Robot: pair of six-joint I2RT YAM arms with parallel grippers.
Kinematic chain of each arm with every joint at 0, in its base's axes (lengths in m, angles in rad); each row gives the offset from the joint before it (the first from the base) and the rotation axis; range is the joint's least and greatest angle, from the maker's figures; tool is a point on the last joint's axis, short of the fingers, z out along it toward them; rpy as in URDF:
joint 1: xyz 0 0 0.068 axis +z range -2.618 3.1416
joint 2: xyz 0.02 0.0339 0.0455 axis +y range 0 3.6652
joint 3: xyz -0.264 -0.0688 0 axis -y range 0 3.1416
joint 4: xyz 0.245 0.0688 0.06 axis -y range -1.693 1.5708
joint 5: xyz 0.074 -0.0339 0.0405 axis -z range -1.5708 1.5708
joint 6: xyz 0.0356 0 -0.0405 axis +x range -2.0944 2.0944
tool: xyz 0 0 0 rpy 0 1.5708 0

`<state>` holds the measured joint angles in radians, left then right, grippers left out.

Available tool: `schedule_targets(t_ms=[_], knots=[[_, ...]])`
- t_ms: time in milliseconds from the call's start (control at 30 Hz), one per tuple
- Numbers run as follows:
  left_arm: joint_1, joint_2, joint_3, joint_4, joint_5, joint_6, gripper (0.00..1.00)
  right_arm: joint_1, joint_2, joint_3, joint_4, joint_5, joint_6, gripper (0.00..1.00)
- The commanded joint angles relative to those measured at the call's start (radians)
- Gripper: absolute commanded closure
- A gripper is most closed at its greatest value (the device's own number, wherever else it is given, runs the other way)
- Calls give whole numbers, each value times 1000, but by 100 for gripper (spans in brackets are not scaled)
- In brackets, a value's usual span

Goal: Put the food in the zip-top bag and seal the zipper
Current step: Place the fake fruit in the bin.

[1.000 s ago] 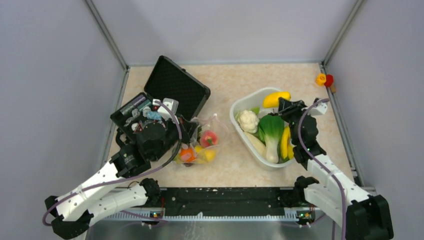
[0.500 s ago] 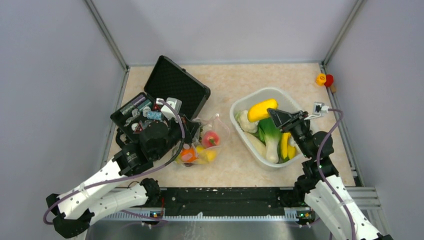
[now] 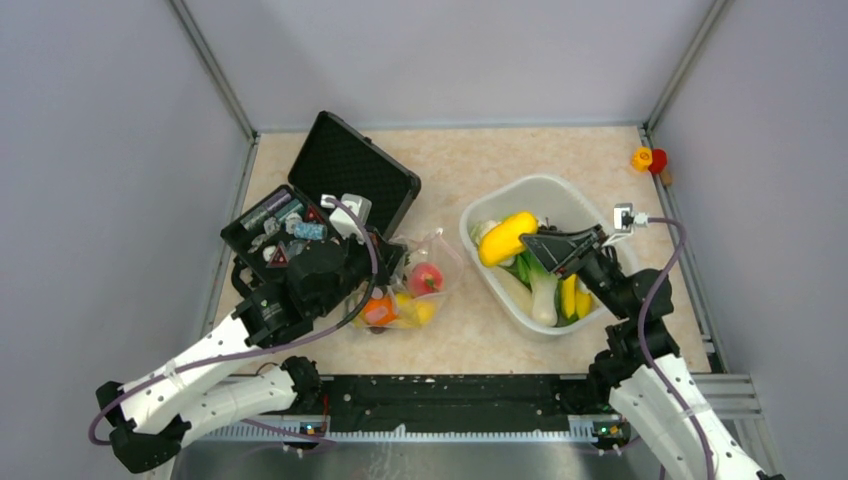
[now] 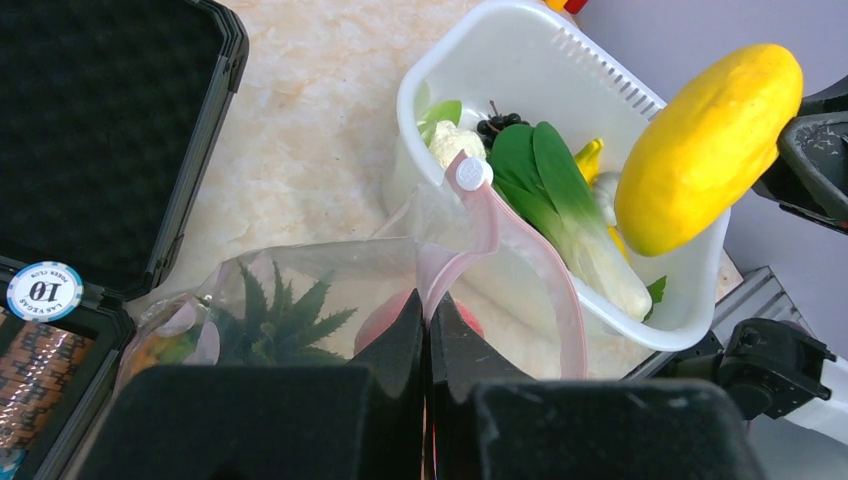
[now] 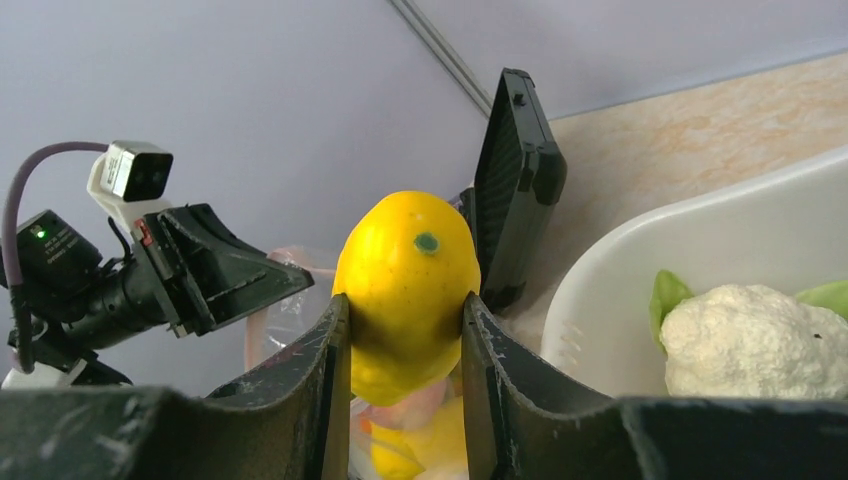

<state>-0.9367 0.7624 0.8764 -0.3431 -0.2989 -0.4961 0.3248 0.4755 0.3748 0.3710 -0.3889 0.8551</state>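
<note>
My right gripper (image 3: 532,243) (image 5: 405,320) is shut on the yellow mango (image 3: 506,237) (image 5: 405,280) and holds it in the air above the left part of the white tub (image 3: 575,196). The mango also shows in the left wrist view (image 4: 705,150). My left gripper (image 3: 385,262) (image 4: 428,315) is shut on the pink zipper (image 4: 520,240) at the zip-top bag's mouth and holds it up. The bag (image 3: 410,290) lies between the black case and the tub, with a peach (image 3: 424,278), an orange (image 3: 377,310), yellow pieces and a pineapple (image 4: 270,320) inside. Cauliflower (image 5: 755,340) and green leafy stalk (image 4: 555,190) lie in the tub.
An open black case (image 3: 335,190) with small items stands at the back left behind my left arm. A small orange and red toy (image 3: 648,159) lies in the far right corner. Grey walls enclose the table on three sides.
My right gripper has lifted the mango out of the tub's far end and carried it left and nearer, toward the bag. My left gripper has shifted slightly right, still holding the bag's mouth.
</note>
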Motion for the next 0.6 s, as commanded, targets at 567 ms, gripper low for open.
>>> schedule_targets(t_ms=[567], knots=[[3, 2, 13, 52, -4, 11, 100, 14, -43, 45, -533, 723, -21, 97]])
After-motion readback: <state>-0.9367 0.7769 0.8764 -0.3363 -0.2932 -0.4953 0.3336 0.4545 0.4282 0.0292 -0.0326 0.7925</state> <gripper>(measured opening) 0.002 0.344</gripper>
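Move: My right hand already holds the long yellow fruit by one end, high over the left end of the bin. The bin's middle lies about 12 cm to its right, 2 cm ahead and some 22 cm below. The cauliflower is roughly 4 cm left and 3 cm ahead, the leafy green 8 cm right and 2 cm back, both about 20 cm down. The bag is 26 cm left and 7 cm back. From my left hand the bin's middle is some 40 cm to the right, 2 cm ahead. I swing the yellow fruit away from the bag and back over the bin with my right hand, going right and down about 5 cm each and a little forward, barely moving at first and quicker at the end. The wrist turns some 20 degrees clockwise and tips downward; the fingers keep their pinch. My left hand stays put, still shut on the bag's mouth. ##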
